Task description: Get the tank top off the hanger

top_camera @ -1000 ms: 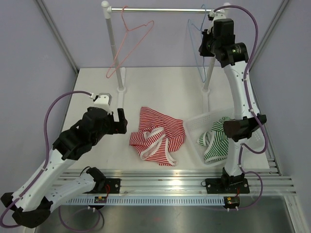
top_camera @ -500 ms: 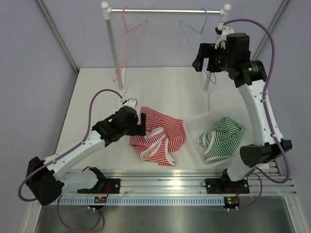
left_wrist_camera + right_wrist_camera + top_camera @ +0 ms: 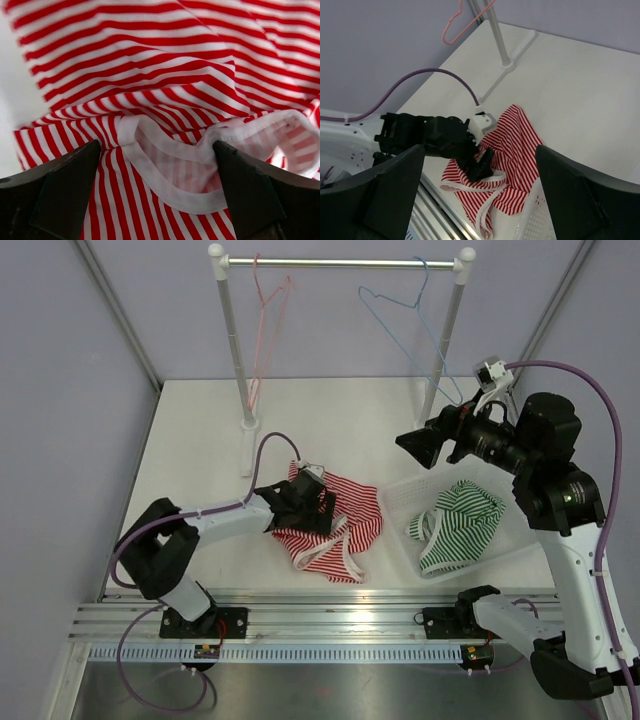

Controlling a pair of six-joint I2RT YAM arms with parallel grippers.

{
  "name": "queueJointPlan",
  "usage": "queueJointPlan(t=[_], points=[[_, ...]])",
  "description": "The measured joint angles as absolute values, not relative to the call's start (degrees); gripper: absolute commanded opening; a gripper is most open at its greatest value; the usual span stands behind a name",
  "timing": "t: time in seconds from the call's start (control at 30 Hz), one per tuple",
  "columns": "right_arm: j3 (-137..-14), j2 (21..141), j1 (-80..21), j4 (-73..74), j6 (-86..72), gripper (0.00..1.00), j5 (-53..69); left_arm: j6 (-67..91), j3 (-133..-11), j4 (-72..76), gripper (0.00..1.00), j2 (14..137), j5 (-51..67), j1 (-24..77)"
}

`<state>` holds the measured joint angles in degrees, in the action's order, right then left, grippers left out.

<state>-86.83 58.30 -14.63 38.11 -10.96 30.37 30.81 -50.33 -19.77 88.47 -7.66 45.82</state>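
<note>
The red-and-white striped tank top (image 3: 345, 530) lies crumpled on the table, off any hanger. My left gripper (image 3: 316, 508) is open and pressed down on the top's left part. In the left wrist view its jaws (image 3: 156, 145) stand wide either side of a white-trimmed fold of the tank top (image 3: 165, 105). My right gripper (image 3: 418, 446) is open and empty, held in the air above the basket and facing left. In the right wrist view (image 3: 479, 150) it looks down on the tank top (image 3: 520, 137). A bare pink hanger (image 3: 262, 315) and a bare blue hanger (image 3: 405, 308) hang on the rail.
A clear plastic basket (image 3: 400, 502) at the right holds a green-and-white striped garment (image 3: 455, 525). The rail's two white posts (image 3: 232, 340) stand at the back of the table. Purple walls close in both sides. A metal rail runs along the front edge.
My left arm stretched right and lowered its open gripper onto the tank top. My right arm came away from the blue hanger at the rail, down and to the right. Both hangers swung.
</note>
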Motion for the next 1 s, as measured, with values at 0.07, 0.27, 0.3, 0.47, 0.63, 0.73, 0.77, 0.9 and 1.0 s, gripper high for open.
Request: queueJointPlan(t=[0.07,0.27,0.3,0.47,0.63,0.73,0.77,0.9,1.0], points=[[-84.4,56.5,-14.6,37.6,-11.4,0.99,33.0,31.5,-50.3,-18.4,0.84,91.2,-7.7,47.7],[-80.0,52.0,-14.6,36.2,-13.1,1.0,38.7,32.4,-52.5,-15.0,0.0,96.0,-11.2,52.0],[-79.8,51.3,-14.6,36.2,-13.3,0.99,38.9,32.8,-52.7,-14.9,0.0,96.2,-11.7,52.5],[-79.8,47.5,-14.6,36.3,-13.3,0.99,38.4,34.2,-52.8,-17.3,0.0,94.7,-15.9,54.5],[-79.8,44.1,-14.6,36.4,-13.5,1.0,34.0,33.9,-53.6,-23.9,0.0,84.7,-19.7,55.7],[-79.8,42.3,-14.6,36.3,-13.8,0.99,30.2,32.5,-58.1,-27.1,0.0,79.3,-21.5,56.4],[-79.8,41.7,-14.6,36.3,-13.9,0.99,28.8,31.9,-59.9,-27.7,0.0,78.0,-22.0,56.7],[-79.8,39.8,-14.6,36.3,-14.3,0.99,23.8,28.9,-67.1,-28.9,0.0,74.8,-21.8,58.5],[-79.8,38.2,-14.6,36.3,-14.5,1.0,19.8,24.6,-72.1,-29.0,0.0,74.4,-19.5,60.8]])
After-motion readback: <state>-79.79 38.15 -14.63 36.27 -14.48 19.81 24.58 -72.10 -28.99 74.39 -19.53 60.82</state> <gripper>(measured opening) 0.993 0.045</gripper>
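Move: The red-striped tank top lies crumpled right under the open left hand, its middle about 1 cm back, neither left nor right, and 3 cm below. The white basket's middle, with the green tank top in it, is roughly 27 cm to the right and 1 or 2 cm back; the rack's left foot stands some 19 cm ahead and 16 cm to the left. From the right hand, the red tank top lies about 13 cm left, 2 cm back and 42 cm below. The left fingers shut on the red tank top's white trim while the hand slides about 4 cm right and sinks 2 cm into the cloth; keeping that pinch, the hand then lifts fast, some 24 cm, drifting right towards the basket as the fingertips tip up about 25 degrees. The open right hand draws back about 7 cm, then eases right and up. ##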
